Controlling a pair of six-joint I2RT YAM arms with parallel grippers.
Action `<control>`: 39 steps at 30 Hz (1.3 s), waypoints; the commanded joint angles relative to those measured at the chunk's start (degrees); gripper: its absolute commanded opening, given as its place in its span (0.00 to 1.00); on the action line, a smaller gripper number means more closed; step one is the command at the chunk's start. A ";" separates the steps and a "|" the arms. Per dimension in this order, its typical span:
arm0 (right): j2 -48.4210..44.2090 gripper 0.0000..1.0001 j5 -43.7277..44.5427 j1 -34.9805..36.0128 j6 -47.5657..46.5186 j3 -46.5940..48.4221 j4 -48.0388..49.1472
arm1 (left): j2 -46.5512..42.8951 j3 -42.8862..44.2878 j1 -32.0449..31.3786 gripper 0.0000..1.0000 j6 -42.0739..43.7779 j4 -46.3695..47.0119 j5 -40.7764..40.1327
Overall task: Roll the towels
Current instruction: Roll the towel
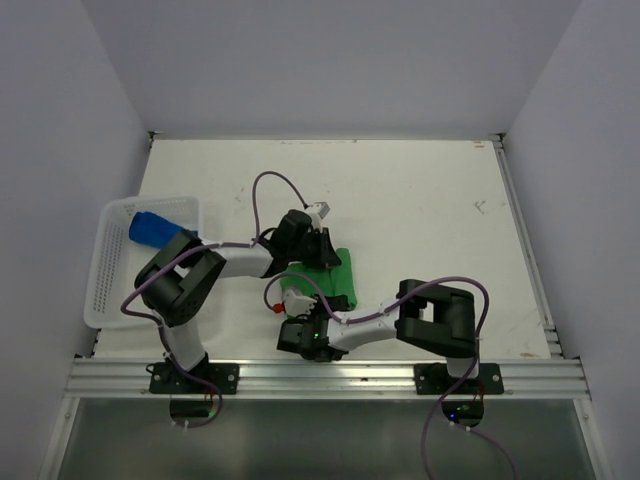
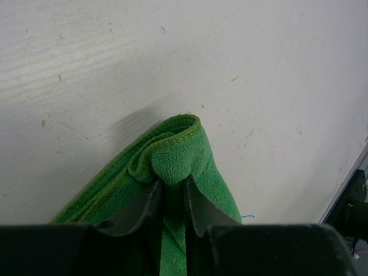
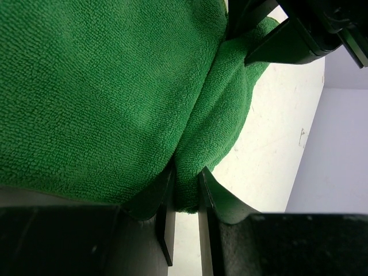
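A bright green towel (image 1: 335, 282) lies partly rolled on the white table between the two arms. My left gripper (image 1: 320, 252) is at its far end, shut on a rolled fold of the green towel (image 2: 175, 155), with the cloth bulging out past the left gripper's (image 2: 173, 183) fingertips. At the near end my right gripper (image 1: 300, 310) is shut on a ridge of the green towel (image 3: 98, 92), the fold squeezed in the right gripper (image 3: 187, 172). A royal blue towel (image 1: 152, 228) sits rolled in the basket at the left.
A white mesh basket (image 1: 110, 290) stands at the table's left edge beside the left arm's elbow. The left gripper's black fingers (image 3: 282, 43) show at the top right of the right wrist view. A metal rail (image 1: 320, 375) runs along the near edge.
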 commanded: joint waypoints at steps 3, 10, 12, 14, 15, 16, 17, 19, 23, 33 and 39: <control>-0.30 0.00 -10.68 1.83 3.93 -1.18 3.84 | -1.51 -0.47 1.76 0.00 3.66 3.41 -7.82; -5.82 0.13 -12.79 0.86 9.45 -4.33 7.00 | -0.63 -0.82 1.85 0.00 3.31 4.12 -7.73; -8.03 0.19 -13.84 0.42 11.04 -6.35 8.58 | -0.54 -0.91 1.76 0.00 3.48 4.20 -7.73; -10.84 0.27 -14.37 0.16 12.10 -7.41 9.29 | -0.45 -0.83 1.85 0.00 3.48 4.20 -7.82; -11.64 0.30 -14.37 0.07 12.45 -8.20 9.55 | -0.37 -1.00 1.76 0.00 3.39 4.20 -7.82; -12.51 0.33 -14.46 -0.11 13.33 -8.56 9.73 | -0.28 -1.09 1.85 0.00 3.31 4.20 -7.90; -14.18 0.36 -14.55 -0.19 13.60 -8.99 9.99 | -0.28 -1.18 1.85 0.00 3.39 4.64 -7.90; -15.77 0.38 -14.81 -0.54 14.65 -10.05 10.52 | -0.28 -1.61 1.85 0.00 3.22 4.91 -7.73; -21.46 0.40 -15.51 -1.25 16.67 -11.63 10.96 | 0.08 -2.05 1.67 0.00 3.22 5.08 -7.73; -38.35 0.43 -21.30 -8.10 22.30 -20.50 14.91 | -0.36 -3.28 1.67 0.00 3.13 5.87 -7.99; -49.43 0.46 -31.41 -20.20 25.90 -26.13 20.54 | -0.54 -3.64 1.41 0.00 3.04 6.14 -8.17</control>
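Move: The green towel's folded strip runs between the hands, its near end already pinched by the right fingers. The whole towel's middle lies about 5 cm ahead and 7 cm left of the right hand, a centimetre or so lower. From the left hand, which grips the strip near its far end, the near end is some 10 cm back and 4 cm right, with the towel's middle about 5 cm back and 3 cm left. The towel's near end is let go by the right hand, which begins rolling its left side up while still pinching, then opens its fingers partway and backs off slightly. It goes on to climb about 6 cm and swing back forward and to the right, rolled some 60 degrees by then. The left hand keeps its pinch and, once the near end is free, draws the towel about 2 cm forward and slightly left. ##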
